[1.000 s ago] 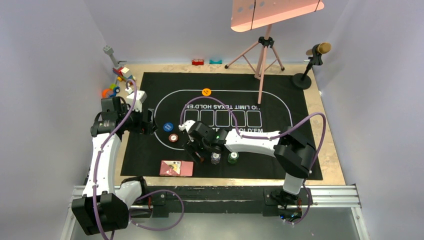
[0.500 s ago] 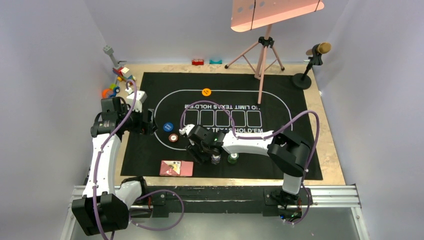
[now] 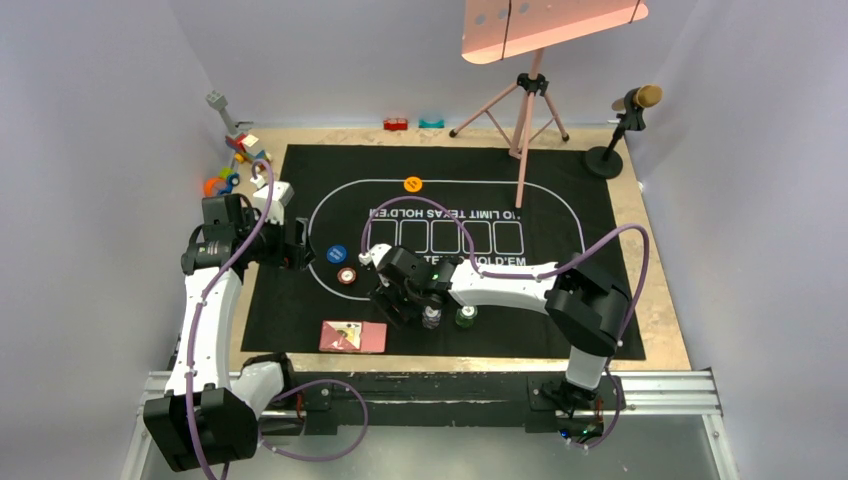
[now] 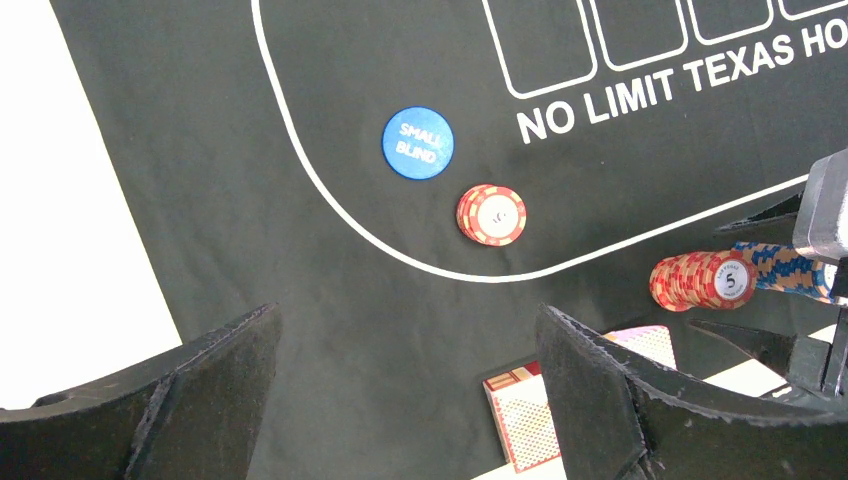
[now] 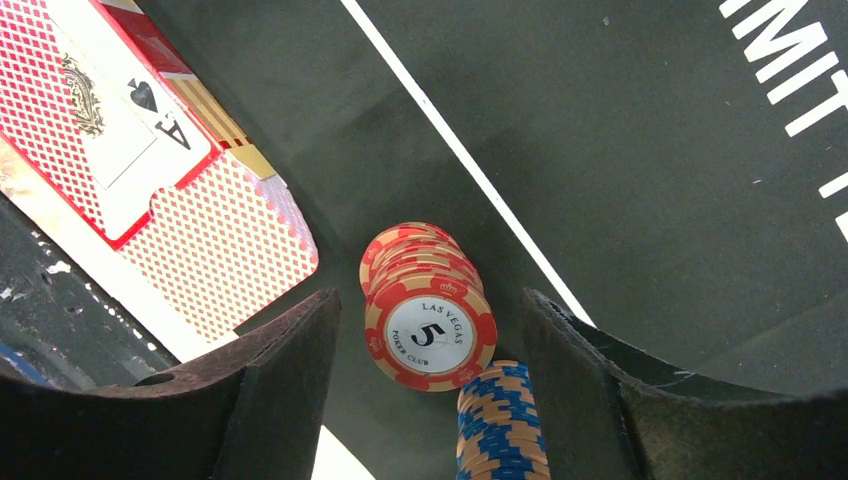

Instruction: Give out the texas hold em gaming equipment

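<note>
In the right wrist view my right gripper [image 5: 430, 300] is open and straddles a tall stack of red poker chips [image 5: 428, 322], with a gap on each side. A blue-and-orange chip stack [image 5: 500, 425] stands right beside the red one. The pink-backed card pack [image 5: 150, 150] lies to the left. From above, the right gripper [image 3: 400, 302] hangs over the mat's near edge, next to a green chip stack [image 3: 466, 317]. My left gripper [image 4: 410, 370] is open over bare mat, near the blue button [image 4: 417, 143] and a short red chip stack [image 4: 491, 215]. The orange button [image 3: 412, 184] lies at the far side.
The black printed mat [image 3: 600, 300] covers most of the table. Colourful toy blocks [image 3: 235, 165] sit at the far left corner. A pink tripod [image 3: 525, 120] and a microphone stand [image 3: 612, 150] rise at the back. The left arm's cable loops over the mat's left edge.
The right wrist has shifted slightly around the chip stacks at the mat's near edge. The left arm has stayed put.
</note>
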You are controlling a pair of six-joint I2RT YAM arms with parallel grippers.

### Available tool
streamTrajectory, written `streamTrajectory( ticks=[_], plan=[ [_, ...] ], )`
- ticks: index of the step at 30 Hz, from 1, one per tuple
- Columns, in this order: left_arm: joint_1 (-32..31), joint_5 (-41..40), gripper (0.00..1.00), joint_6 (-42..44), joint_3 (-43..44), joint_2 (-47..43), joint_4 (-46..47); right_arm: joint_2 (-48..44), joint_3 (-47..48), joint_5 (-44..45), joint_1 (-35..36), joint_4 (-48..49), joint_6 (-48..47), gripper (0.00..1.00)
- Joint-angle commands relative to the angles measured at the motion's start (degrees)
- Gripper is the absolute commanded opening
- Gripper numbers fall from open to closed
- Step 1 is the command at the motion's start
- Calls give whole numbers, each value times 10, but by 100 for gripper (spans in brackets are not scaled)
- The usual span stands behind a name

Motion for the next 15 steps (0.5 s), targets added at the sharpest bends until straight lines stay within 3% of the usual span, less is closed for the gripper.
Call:
streamTrajectory(
  ticks=[1,10,15],
  plan=[
    [5,15,100,8,-3,-12,20,-23,16,-2,2,-3,-3,68],
    [4,14,100,8,-7,-22,23,-18,13,-5,2,1,1,51],
    [4,14,100,9,-7,-20,23,-34,17,1,2,-2,5,28]
  ],
)
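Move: The red chip stack stands almost straight below my right hand point, its middle only about 2 cm lower, between my open fingers. The blue chip stack is some 7 cm to its right and about 1 cm nearer me. The card box lies roughly 10 cm left and 5 cm back, and the small red stack about 11 cm left and 8 cm ahead. From my left hand, the red chip stack is about 19 cm right, 7 cm back and 14 cm down. I hold my right hand in place over the red chip stack, neither travelling nor turning, and close its fingers from about two-thirds open to a bit under half. They come in from both sides until the tips meet the rims of the upper chips and pinch them, one finger in the gap beside the blue chip stack. ##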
